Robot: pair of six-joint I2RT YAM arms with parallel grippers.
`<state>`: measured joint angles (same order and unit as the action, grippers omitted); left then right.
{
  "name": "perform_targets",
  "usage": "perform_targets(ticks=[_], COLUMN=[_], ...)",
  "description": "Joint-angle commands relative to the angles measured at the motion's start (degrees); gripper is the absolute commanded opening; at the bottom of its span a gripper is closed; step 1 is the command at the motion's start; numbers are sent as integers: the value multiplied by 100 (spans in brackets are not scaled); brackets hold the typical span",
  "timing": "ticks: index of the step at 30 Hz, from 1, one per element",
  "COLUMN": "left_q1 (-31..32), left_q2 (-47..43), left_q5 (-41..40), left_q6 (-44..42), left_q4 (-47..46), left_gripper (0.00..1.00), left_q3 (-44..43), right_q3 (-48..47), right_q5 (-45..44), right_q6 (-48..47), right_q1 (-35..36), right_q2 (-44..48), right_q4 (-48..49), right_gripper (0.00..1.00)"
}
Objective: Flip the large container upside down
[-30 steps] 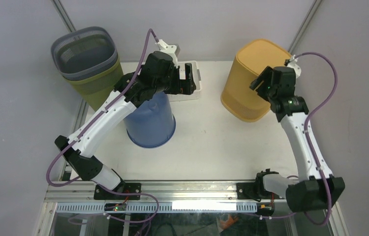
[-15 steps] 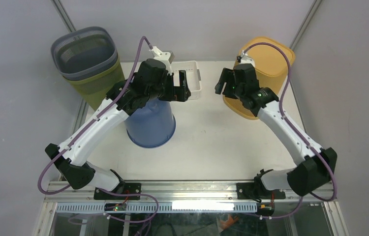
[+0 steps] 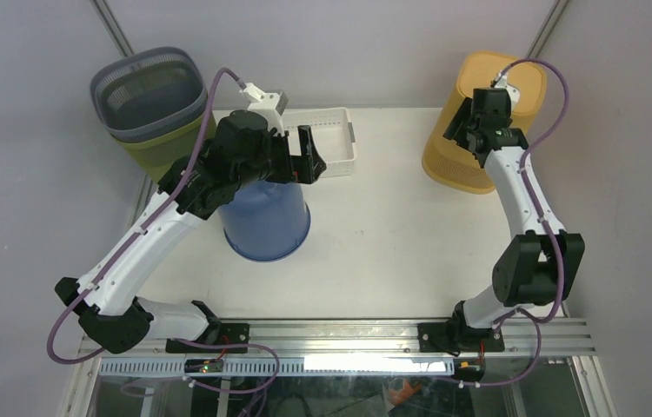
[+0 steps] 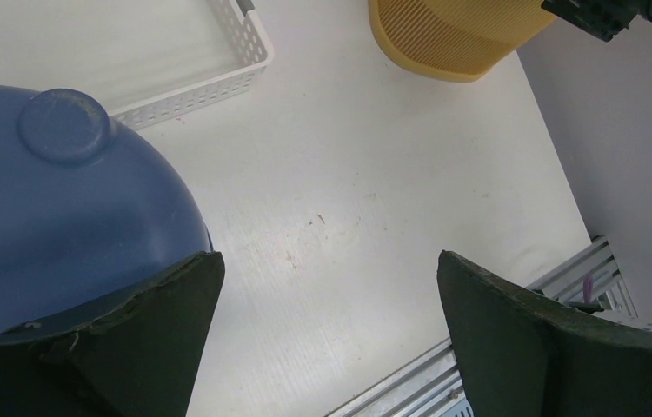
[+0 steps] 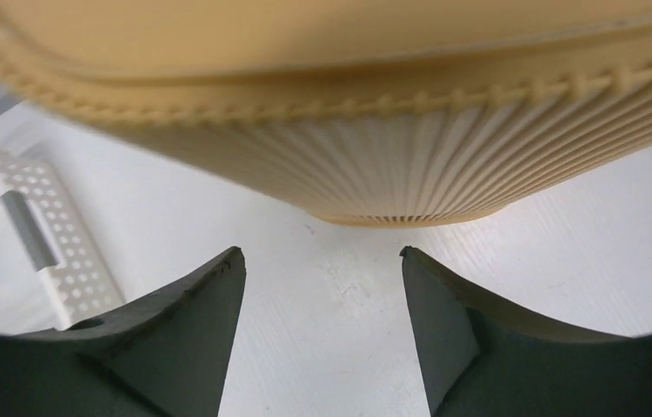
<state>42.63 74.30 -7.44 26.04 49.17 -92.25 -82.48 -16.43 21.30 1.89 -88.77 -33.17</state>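
Note:
The large container, a yellow ribbed basket (image 3: 466, 165), stands at the back right of the table with a smooth, closed-looking face upward. It also shows in the left wrist view, yellow basket (image 4: 453, 35), and it fills the top of the right wrist view, yellow basket (image 5: 392, 165). My right gripper (image 3: 462, 130) hovers at its left upper side. Its fingers are open with only bare table between them, right gripper (image 5: 321, 254), and they stop just short of the ribbed wall. My left gripper (image 3: 309, 156) is wide open and empty, left gripper (image 4: 329, 256).
A blue bucket (image 3: 266, 226) stands mouth down under my left wrist, its round base showing up close, blue bucket (image 4: 62, 200). A white perforated tray (image 3: 335, 143) lies at the back middle. A grey mesh bin (image 3: 144, 91) nested in a green one (image 3: 166, 152) stands back left.
The yellow basket has shifted right and toward the back. My right arm swung left of it, then back over it. My left arm drew back leftward, staying open.

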Motion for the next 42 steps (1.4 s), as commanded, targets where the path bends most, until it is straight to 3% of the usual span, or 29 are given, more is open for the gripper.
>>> perform_targets(ticks=[1, 6, 11, 17, 22, 28, 36, 42], left_q1=[-74, -80, -84, -80, -85, -85, -85, -85], left_q2=[-128, -92, -103, -220, -243, -162, -123, -160], left_q5=[-51, -30, 1, 18, -62, 5, -136, -1041], left_q6=[-91, -85, -57, -71, -124, -211, -284, -92], left_q4=[-188, -188, -180, -48, 223, 472, 856, 1551], left_gripper=[99, 99, 99, 99, 99, 99, 99, 99], left_q3=[135, 99, 95, 91, -55, -275, -929, -1236], right_q3=[-22, 76, -675, -1795, -2098, -1727, -311, 874], right_q5=[661, 670, 160, -423, -451, -646, 875, 1997], right_q6=[150, 113, 8, -203, -190, -264, -263, 155], right_q1=[223, 1211, 1732, 1297, 535, 453, 1079, 1844], right_q2=[555, 680, -270, -1615, -1988, -1552, 0, 1248], right_q4=[347, 753, 452, -97, -290, -167, 372, 972], right_gripper=[69, 69, 69, 70, 70, 71, 71, 71])
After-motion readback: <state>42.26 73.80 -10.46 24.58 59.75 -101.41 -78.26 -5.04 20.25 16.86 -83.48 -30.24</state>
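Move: Ahead and to the right of the right hand, the upturned yellow container's middle lies about 16 cm forward, 10 cm right and some 8 cm lower. From that hand the white basket is about 42 cm left, 19 cm forward and near table level; the upturned blue container is roughly 52 cm left and 9 cm back. From the left hand the yellow container is about 50 cm right, 33 cm forward and 20 cm lower. Swinging left about 16 cm and slightly up, away from the yellow container, the part-open right hand loops forward and down, then sweeps some 14 cm right towards the container's near-left side. It then draws back, left and up, turning counter-clockwise, and ends clear of it. The wide-open left hand dips slightly, then rises and eases about 3 cm left. ##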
